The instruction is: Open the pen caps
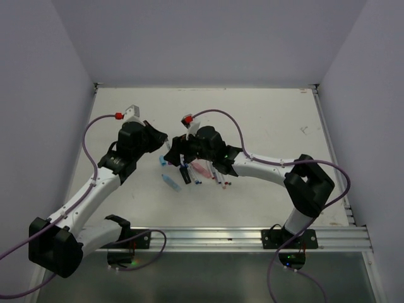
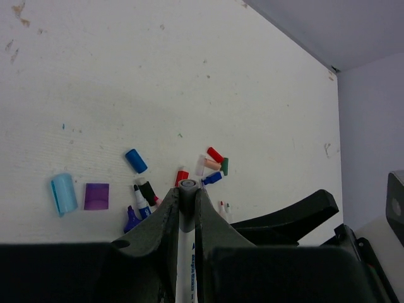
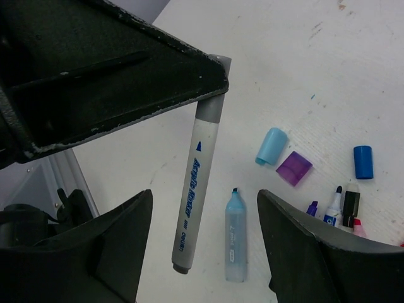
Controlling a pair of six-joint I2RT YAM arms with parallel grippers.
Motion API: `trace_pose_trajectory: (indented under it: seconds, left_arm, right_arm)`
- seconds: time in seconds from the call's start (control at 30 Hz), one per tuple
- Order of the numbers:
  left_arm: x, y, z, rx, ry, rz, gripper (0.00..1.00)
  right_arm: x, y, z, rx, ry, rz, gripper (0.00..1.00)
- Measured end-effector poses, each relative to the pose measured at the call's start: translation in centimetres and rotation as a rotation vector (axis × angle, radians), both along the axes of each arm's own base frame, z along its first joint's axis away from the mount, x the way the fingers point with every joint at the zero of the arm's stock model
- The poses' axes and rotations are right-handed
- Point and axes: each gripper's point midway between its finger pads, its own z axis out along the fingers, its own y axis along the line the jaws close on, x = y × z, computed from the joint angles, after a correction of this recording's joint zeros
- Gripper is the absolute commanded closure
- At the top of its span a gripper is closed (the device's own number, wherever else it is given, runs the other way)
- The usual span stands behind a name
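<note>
My left gripper (image 2: 187,189) is shut on a white pen (image 3: 192,189), its fingertips pinching the grey cap (image 3: 209,112) at the pen's end. In the right wrist view the barrel hangs down from that cap, above the table. My right gripper (image 3: 205,237) is open, with one finger on each side of the barrel's lower end and neither touching it. Loose pen caps lie on the table: light blue (image 2: 63,194), purple (image 2: 96,196), blue (image 2: 135,160) and red (image 2: 214,153). In the top view both grippers meet at mid-table (image 1: 173,153).
An uncapped light blue highlighter (image 3: 235,237) lies on the table under the right gripper. Several uncapped pens and small caps (image 2: 145,199) are scattered just right of the loose caps. A pink highlighter (image 1: 203,168) lies below the right wrist. White walls enclose the table (image 1: 265,120).
</note>
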Motion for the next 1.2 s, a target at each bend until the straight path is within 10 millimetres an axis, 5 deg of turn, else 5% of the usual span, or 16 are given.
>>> trace_pose_trajectory:
  seconds: [0.07, 0.27, 0.37, 0.53, 0.6, 0.8, 1.2]
  left_arm:
    - [-0.1, -0.2, 0.1, 0.000, -0.005, -0.003, 1.00]
    - [-0.1, -0.7, 0.5, -0.007, -0.026, -0.018, 1.00]
    - [-0.1, -0.9, 0.8, -0.009, -0.040, -0.023, 0.96]
    - [-0.1, -1.1, 0.9, 0.008, -0.058, -0.053, 0.59]
    - [-0.2, -1.4, 0.8, 0.011, -0.061, -0.073, 0.52]
    - [-0.5, -2.1, 0.5, 0.018, -0.063, -0.123, 0.48]
    - [-0.3, -2.7, -1.3, 0.037, -0.020, -0.158, 0.55]
  right_arm:
    - [0.1, 0.1, -0.3, -0.004, 0.005, 0.000, 0.37]
    - [0.0, 0.2, -0.4, -0.002, 0.008, 0.002, 0.89]
    - [0.3, 0.0, -0.5, -0.005, 0.008, -0.008, 1.00]
    - [0.3, -0.1, -0.6, -0.009, 0.002, -0.006, 1.00]
    - [0.1, -0.3, -1.0, -0.019, 0.004, -0.003, 1.00]
    - [-0.4, -0.9, -2.1, -0.050, 0.001, 0.002, 1.00]
    - [-0.5, -1.1, -0.6, -0.034, -0.040, 0.010, 1.00]
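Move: Between the two hands, the pen's middle lies about 4 cm back, 1 cm right and 4 cm below the left hand, which holds its grey capped end, and about 1 cm ahead, 1 cm left and 1 cm below the right hand. On the table some 16 cm below the right hand, the light blue cap is 3 cm ahead and 3 cm left, the purple cap 3 cm straight ahead, and the light blue marker 7 cm back and 1 cm right. Closing on the pen's white body, the right hand pinches it while nearly still; only then do the left fingers open about halfway and let go of the grey end. The right hand dips about 1.5 cm with the pen and rises again, while the left hand shifts nearly 3 cm rightward overall, turns some 10 degrees clockwise and finally sinks, its fingers staying open around the grey cap. ##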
